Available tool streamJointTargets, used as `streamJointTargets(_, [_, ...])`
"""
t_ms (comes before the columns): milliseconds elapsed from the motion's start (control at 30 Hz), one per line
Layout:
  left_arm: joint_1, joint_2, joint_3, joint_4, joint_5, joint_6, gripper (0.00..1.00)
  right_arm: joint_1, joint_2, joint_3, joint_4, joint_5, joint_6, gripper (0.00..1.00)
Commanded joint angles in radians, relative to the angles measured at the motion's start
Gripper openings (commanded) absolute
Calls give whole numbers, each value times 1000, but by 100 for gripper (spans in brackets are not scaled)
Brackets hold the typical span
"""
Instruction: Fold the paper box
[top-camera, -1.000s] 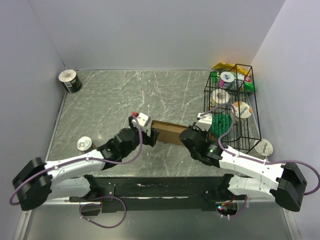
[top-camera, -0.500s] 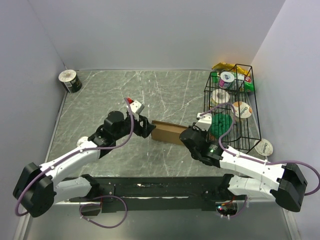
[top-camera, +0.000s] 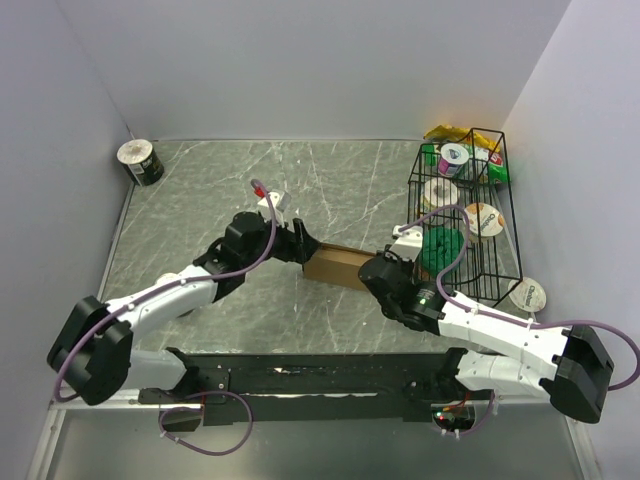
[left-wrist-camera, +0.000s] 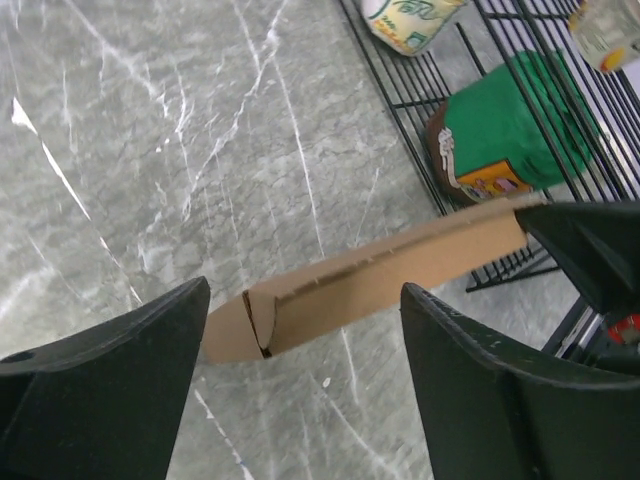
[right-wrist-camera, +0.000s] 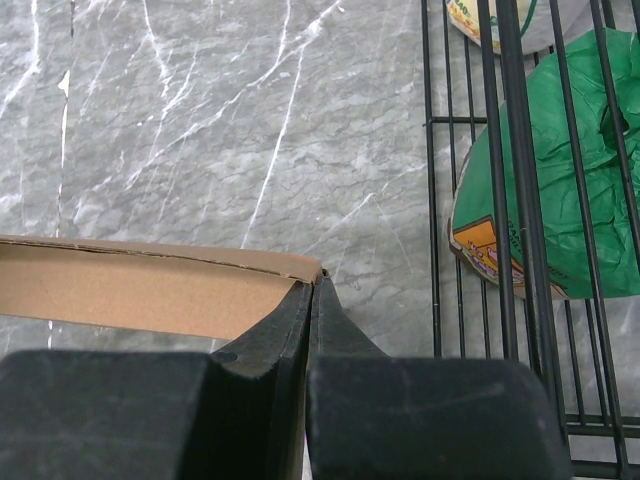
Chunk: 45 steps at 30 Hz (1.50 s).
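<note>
The paper box (top-camera: 335, 265) is a flat brown cardboard piece held up above the marble table, mid-table. My right gripper (top-camera: 378, 268) is shut on its right end; in the right wrist view the closed fingertips (right-wrist-camera: 312, 282) pinch the corner of the cardboard (right-wrist-camera: 130, 290). My left gripper (top-camera: 303, 248) is open at the box's left end. In the left wrist view its two fingers straddle the cardboard (left-wrist-camera: 370, 285) from above without touching it, and a small notched flap shows at the left end.
A black wire basket (top-camera: 512, 215) with cups and a green bag (left-wrist-camera: 510, 130) stands right of the box, close behind the right gripper. A tin can (top-camera: 140, 162) sits in the back left corner. A cup (top-camera: 527, 295) lies beside the basket's near right.
My left arm has moved slightly away from me, keeping its open gripper at the box's left end. The right gripper and the box have stayed put.
</note>
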Motion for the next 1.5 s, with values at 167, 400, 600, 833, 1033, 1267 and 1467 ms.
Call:
streamJointTargets(167, [3,71,81,20,-50,-142,71,13,34,-32,-85,-126,18,0])
streamJointTargets(400, [5,92,88,17,-115,-161,63,11,41,-33,-85,-129,19,0])
streamJointTargets(600, [5,114,89,28,-129,-184,62,13,43,-41,-76,-131,24,0])
streamJointTargets(833, [6,141,91,53,-108,-208,56,13,48,-41,-83,-131,30,0])
streamJointTargets(1033, [6,148,52,68,-88,-228,41,13,43,-44,-94,-120,50,0])
streamJointTargets(1267, [6,154,5,71,-82,-238,28,13,52,-50,-99,-111,67,0])
streamJointTargets(1467, [6,140,-78,132,-86,-253,26,14,54,-53,-105,-102,84,0])
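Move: The paper box's left end lies about 3 cm ahead of the left hand, some 2 cm to its right and 3 cm lower. The box's middle is about 8 cm right of that hand and 1 cm ahead; the green bag stands some 27 cm right, about level. The right hand already grips the right end; from it the left end is about 15 cm left, 2 cm ahead. Left fingers go about 3 cm forward, slightly down, closing around the box's left end while the right keeps hold. ##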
